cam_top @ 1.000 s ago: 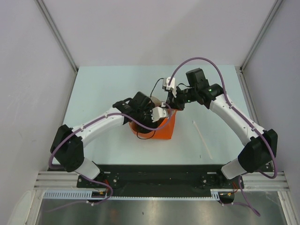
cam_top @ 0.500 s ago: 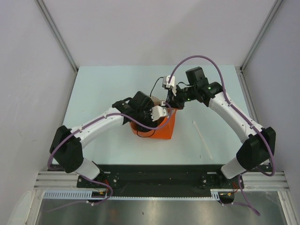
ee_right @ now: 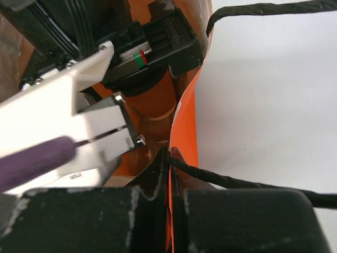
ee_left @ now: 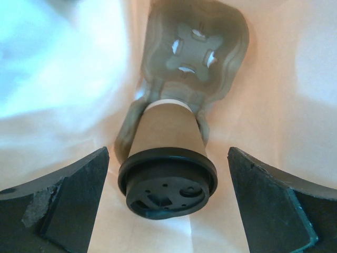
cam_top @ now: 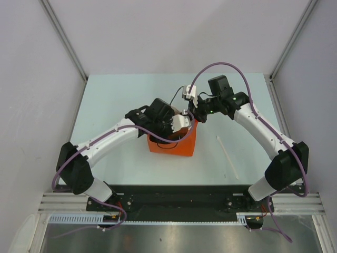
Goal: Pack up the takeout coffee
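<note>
The takeout coffee [ee_left: 168, 132], a tan paper cup with a black lid [ee_left: 167, 182], stands inside the orange paper bag [cam_top: 181, 145], its base in a grey pulp cup holder [ee_left: 195, 58]. My left gripper [ee_left: 167, 158] is inside the bag over the cup, open, with both fingers [ee_left: 73, 200] clear of the lid. In the top view the left gripper [cam_top: 171, 124] hides the cup. My right gripper [ee_right: 171, 174] is shut on the bag's orange rim [ee_right: 187, 121] by a black cord handle [ee_right: 263, 10]; it sits at the bag's far right corner [cam_top: 196, 117].
A thin white stick [cam_top: 227, 157] lies on the pale table [cam_top: 121, 100] right of the bag. Grey walls enclose the table on three sides. The left arm's black wrist housing [ee_right: 79, 105] fills the bag's mouth.
My left wrist has risen slightly over the bag, and more of the bag's orange front shows. The right gripper has kept its hold on the rim.
</note>
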Action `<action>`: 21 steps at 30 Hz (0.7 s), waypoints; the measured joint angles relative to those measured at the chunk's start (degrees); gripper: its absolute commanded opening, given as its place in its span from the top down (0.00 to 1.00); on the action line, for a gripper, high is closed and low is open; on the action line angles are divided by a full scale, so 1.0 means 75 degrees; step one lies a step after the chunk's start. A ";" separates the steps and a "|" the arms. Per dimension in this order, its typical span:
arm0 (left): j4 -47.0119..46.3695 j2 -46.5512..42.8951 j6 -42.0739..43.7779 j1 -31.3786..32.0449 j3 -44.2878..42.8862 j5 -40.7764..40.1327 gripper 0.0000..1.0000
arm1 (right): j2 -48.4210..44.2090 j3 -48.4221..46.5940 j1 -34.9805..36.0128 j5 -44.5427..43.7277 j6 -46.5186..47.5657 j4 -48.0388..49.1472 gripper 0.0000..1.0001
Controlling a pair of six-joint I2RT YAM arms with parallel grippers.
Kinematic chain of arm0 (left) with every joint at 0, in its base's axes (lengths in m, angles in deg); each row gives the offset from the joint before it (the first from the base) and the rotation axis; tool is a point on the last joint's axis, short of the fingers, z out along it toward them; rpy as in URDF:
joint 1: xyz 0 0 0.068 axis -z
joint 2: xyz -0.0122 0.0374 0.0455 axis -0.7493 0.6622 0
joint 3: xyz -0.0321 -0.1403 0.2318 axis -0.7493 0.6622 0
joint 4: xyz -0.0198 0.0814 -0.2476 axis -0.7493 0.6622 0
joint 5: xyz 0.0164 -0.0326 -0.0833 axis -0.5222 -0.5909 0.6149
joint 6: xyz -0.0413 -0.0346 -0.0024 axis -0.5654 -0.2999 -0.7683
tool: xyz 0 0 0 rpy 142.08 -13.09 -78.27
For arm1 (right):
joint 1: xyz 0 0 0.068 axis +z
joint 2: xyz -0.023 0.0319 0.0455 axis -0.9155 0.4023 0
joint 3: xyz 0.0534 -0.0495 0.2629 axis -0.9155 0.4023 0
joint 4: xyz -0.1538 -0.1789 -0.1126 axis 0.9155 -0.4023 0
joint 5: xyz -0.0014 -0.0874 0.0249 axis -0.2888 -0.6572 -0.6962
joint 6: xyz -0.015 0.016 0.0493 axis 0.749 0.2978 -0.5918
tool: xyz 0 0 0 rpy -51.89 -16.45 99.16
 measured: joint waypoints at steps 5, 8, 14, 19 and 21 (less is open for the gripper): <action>0.0143 -0.0029 0.0003 0.0029 -0.0411 -0.0055 0.01 | 0.0029 -0.0009 0.0000 -0.0009 0.0035 -0.0003 1.00; 0.0172 -0.0050 0.0000 0.0029 -0.0589 -0.0082 0.00 | 0.0055 -0.0035 0.0000 -0.0006 0.0070 -0.0050 1.00; 0.0379 -0.0052 0.0003 0.0038 -0.0863 -0.0085 0.00 | 0.0143 -0.0152 0.0000 -0.0009 0.0114 -0.0149 1.00; 0.0612 -0.0052 0.0003 0.0047 -0.1096 -0.0076 0.00 | 0.0163 -0.0192 0.0000 -0.0009 0.0172 -0.0201 1.00; 0.0746 -0.0052 -0.0003 0.0047 -0.1294 -0.0050 0.01 | 0.0187 -0.0221 0.0000 -0.0006 0.0201 -0.0224 1.00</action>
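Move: The lidded coffee cup, already standing in its holder inside the paper bag, lies almost straight beneath the open left fingers, its middle about 9 cm down. The holder's empty well is some 9 cm to the left hand's right, 3 cm ahead and 13 cm lower. The far rim, where the right fingers pinch it, is about 12 cm right, 4 ahead and 8 up. From the right hand the cup lies roughly 11 cm left, 3 back and 17 below. The coffee cup is left behind in the bag: the left hand, already clear of the lid and still wide open, draws up away from it by about 5 cm towards the bag's mouth, drifting only slightly forward and right, its wrist nearly unchanged. The right hand stays put with shut fingers, keeping its pinch on the far rim. ##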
